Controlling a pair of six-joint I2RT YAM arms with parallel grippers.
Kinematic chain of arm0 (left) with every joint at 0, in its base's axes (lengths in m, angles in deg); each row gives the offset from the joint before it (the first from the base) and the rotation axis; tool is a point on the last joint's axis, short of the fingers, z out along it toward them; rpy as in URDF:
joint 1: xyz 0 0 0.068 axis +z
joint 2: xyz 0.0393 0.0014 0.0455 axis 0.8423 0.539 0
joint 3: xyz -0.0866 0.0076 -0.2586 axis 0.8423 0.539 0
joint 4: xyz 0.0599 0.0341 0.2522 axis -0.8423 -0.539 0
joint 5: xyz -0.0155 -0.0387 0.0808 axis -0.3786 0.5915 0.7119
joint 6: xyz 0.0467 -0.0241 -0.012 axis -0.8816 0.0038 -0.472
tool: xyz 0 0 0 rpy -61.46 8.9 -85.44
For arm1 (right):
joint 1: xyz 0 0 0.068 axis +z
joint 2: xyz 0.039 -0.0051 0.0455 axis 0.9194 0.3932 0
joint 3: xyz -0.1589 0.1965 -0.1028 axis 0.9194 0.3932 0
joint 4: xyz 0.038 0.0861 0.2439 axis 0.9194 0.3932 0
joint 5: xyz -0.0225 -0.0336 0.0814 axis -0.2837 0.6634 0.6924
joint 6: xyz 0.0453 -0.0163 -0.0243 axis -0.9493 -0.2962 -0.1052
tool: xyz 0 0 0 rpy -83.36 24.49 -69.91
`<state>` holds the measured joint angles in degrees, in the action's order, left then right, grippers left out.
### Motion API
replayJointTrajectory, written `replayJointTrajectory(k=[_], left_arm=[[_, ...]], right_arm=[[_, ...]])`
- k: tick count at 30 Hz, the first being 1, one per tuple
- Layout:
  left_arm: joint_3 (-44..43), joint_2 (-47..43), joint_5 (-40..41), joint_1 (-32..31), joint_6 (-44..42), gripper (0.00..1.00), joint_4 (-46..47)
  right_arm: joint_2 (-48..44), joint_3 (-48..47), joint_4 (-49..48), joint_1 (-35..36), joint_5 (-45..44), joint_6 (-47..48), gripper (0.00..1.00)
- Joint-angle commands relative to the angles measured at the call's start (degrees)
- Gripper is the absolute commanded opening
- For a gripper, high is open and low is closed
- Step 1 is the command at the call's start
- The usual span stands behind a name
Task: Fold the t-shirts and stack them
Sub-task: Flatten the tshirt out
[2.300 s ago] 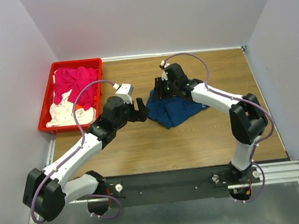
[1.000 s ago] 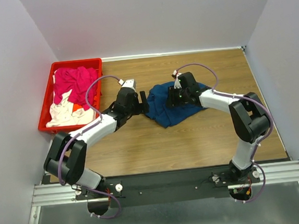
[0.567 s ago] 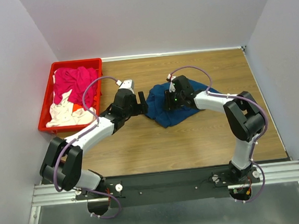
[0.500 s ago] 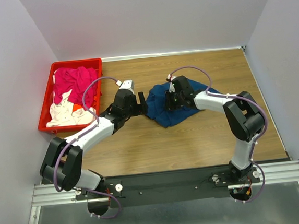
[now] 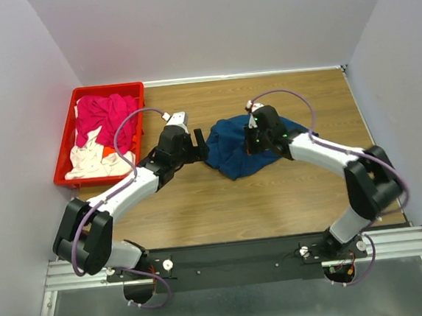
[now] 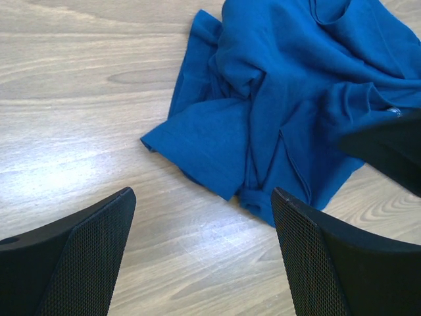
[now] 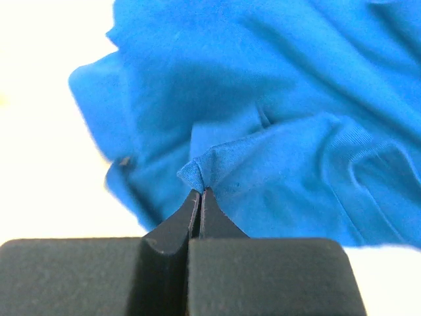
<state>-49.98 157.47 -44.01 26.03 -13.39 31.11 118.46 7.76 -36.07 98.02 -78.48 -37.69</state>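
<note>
A crumpled dark blue t-shirt (image 5: 233, 157) lies in a heap at the middle of the wooden table. My right gripper (image 5: 250, 141) is moving fast just above the heap, shut, pinching a small puckered fold of the blue t-shirt (image 7: 263, 99) right at its tips (image 7: 199, 192). My left gripper (image 5: 201, 145) hovers just left of the heap, open wide. In the left wrist view the blue t-shirt (image 6: 276, 99) lies ahead of the left gripper (image 6: 202, 197), with bare wood between the fingers. More t-shirts, magenta-pink (image 5: 104, 115), white (image 5: 93, 162) and orange (image 5: 107, 148), lie bunched in the crate.
A red plastic crate (image 5: 105, 88) stands at the table's back left corner against the left wall. Walls close the table in at the left, back and right. Bare wood (image 5: 223, 209) lies between the blue heap and the arm bases.
The right gripper has closed onto a fold of the blue t-shirt, and its elbow has swung out to the right. The left arm has barely shifted and stays open.
</note>
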Motion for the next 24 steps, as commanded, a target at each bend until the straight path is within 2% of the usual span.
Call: replayJointTrajectory(k=[1,7,12,16,21,24], left_arm=[[-0.37,-0.23,-1.66,0.06,0.94,0.92,-0.21],[-3.70,2.67,-3.07,-1.08,0.68,0.92,-0.21],[-6.86,7.49,-2.98,-2.22,0.41,0.92,-0.12],[-9.68,11.45,-3.24,-3.62,-0.20,0.91,-0.21],[-14.43,16.81,-3.24,-6.09,-0.55,0.91,-0.21],[-15.40,18.84,-0.44,-6.09,-0.20,0.89,-2.84]], right_arm=[[-14.05,5.48,6.27,0.55,-5.24,-2.54,0.01],[-34.24,17.08,15.67,0.46,-3.66,-12.64,0.01],[-45.69,22.36,22.78,0.46,-4.19,-17.92,0.01],[-48.17,25.44,25.17,0.46,-3.49,-20.38,0.01],[-47.21,24.65,25.17,0.46,-4.28,-19.69,0.01],[-47.12,23.86,25.52,0.46,-6.11,-19.42,0.01]])
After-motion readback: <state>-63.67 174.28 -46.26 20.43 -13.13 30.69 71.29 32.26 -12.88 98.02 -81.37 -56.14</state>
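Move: The blue t-shirt lies bunched, its middle some 5 cm ahead and 16 cm right of the open left hand, about 10 cm below it; its left flap is only 2 cm ahead and 3 cm right of that hand. The right fingers already pinch a fold, to be drawn to bare table about 16 cm back and 9 cm right. From the right hand, the near tip is some 8 cm back and 6 cm left; the far right corner about 4 cm ahead and 20 cm right. The pinched fold of the t-shirt is pulled back and to the right by the closed right hand, roughly 18 cm in all, first rising about 7 cm, then easing halfway down and slowing, with a clockwise turn of some 15 degrees. The left hand, still open, slides right over the shirt's left part and sinks a little. ##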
